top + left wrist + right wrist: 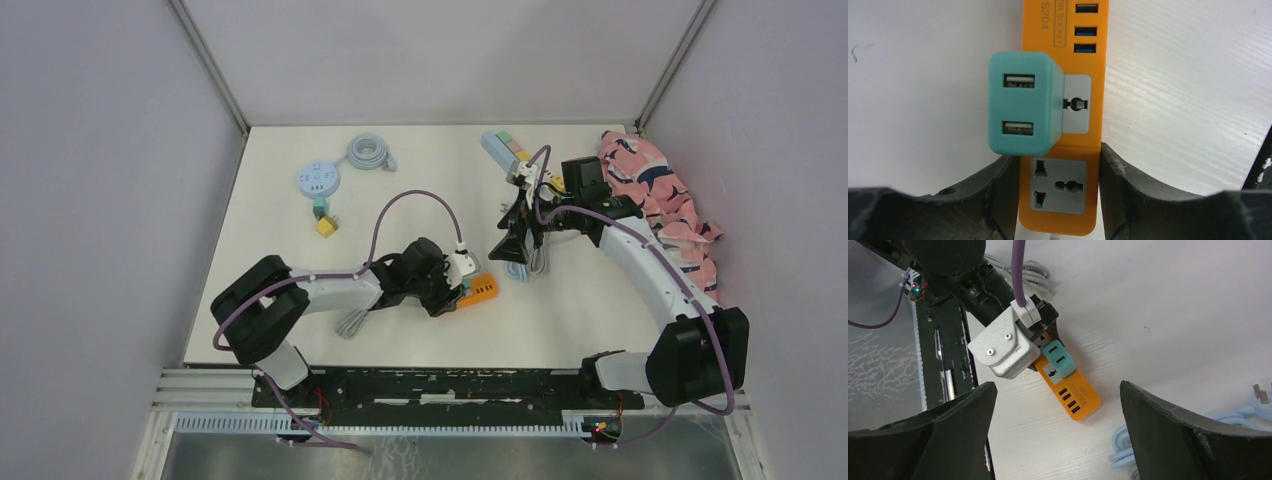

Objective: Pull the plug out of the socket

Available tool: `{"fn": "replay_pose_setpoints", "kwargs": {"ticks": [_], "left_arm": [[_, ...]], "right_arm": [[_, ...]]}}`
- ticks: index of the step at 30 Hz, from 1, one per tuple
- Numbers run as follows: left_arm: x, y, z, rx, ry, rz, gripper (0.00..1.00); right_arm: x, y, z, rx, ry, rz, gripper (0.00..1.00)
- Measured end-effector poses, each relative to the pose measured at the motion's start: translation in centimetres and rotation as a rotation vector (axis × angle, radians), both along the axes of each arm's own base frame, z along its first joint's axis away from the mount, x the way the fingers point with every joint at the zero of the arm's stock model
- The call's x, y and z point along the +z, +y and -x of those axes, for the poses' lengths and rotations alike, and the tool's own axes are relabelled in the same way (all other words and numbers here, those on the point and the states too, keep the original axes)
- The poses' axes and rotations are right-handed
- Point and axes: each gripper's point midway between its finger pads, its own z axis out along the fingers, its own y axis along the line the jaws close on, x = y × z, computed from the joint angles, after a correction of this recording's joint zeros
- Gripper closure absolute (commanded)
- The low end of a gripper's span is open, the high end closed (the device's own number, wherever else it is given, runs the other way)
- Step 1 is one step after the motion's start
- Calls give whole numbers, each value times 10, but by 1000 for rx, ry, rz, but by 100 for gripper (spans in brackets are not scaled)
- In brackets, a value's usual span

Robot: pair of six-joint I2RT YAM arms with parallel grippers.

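The socket is an orange power strip lying flat on the white table. A teal plug with two USB ports sits in its upper grey outlet, and it also shows from the right wrist as the plug on the strip. My left gripper is shut on the strip's near end, one finger against each long side, just below the plug. My right gripper hangs open above the table to the strip's right, holding nothing.
A light-blue coiled cable lies under my right gripper. A round blue socket hub with a yellow plug, a grey coil, a multicoloured strip and a pink cloth lie further back.
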Motion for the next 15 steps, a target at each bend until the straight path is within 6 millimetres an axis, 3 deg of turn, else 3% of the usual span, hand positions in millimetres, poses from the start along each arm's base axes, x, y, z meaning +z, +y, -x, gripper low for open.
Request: {"fn": "replay_pose_setpoints", "kwargs": {"ticks": [8,12,15], "left_arm": [[0,-17,12,-22,-12,56,12],[2,-8,18,0,-19,82,2],[18,-1,20,25,-58,143,1]], "right_arm": [[-2,-3,1,13,-20,27,0],[-2,-4,2,29,-39,34,0],[-3,-4,3,41,-45,37,1]]}}
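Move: My left hand is shut on the orange socket strip, near its cord end; the strip's middle lies about 4 cm to the right and 1 cm ahead. The teal plug stands in it some 3 cm right, 2 cm ahead and 2 cm above my pads. The grey cable bundle is roughly 21 cm left and 4 cm back, the light blue cable about 14 cm right and 12 cm ahead. From my right hand the plug lies about 7 cm left, 3 cm back and 16 cm down. My left hand keeps its pinch on the orange strip and slides it about 1.5 cm farther right and a little back along the table. Then I open the fingers nearly all the way and come free of the strip's sides, easing back and to the left and finally rising about 2 cm. ##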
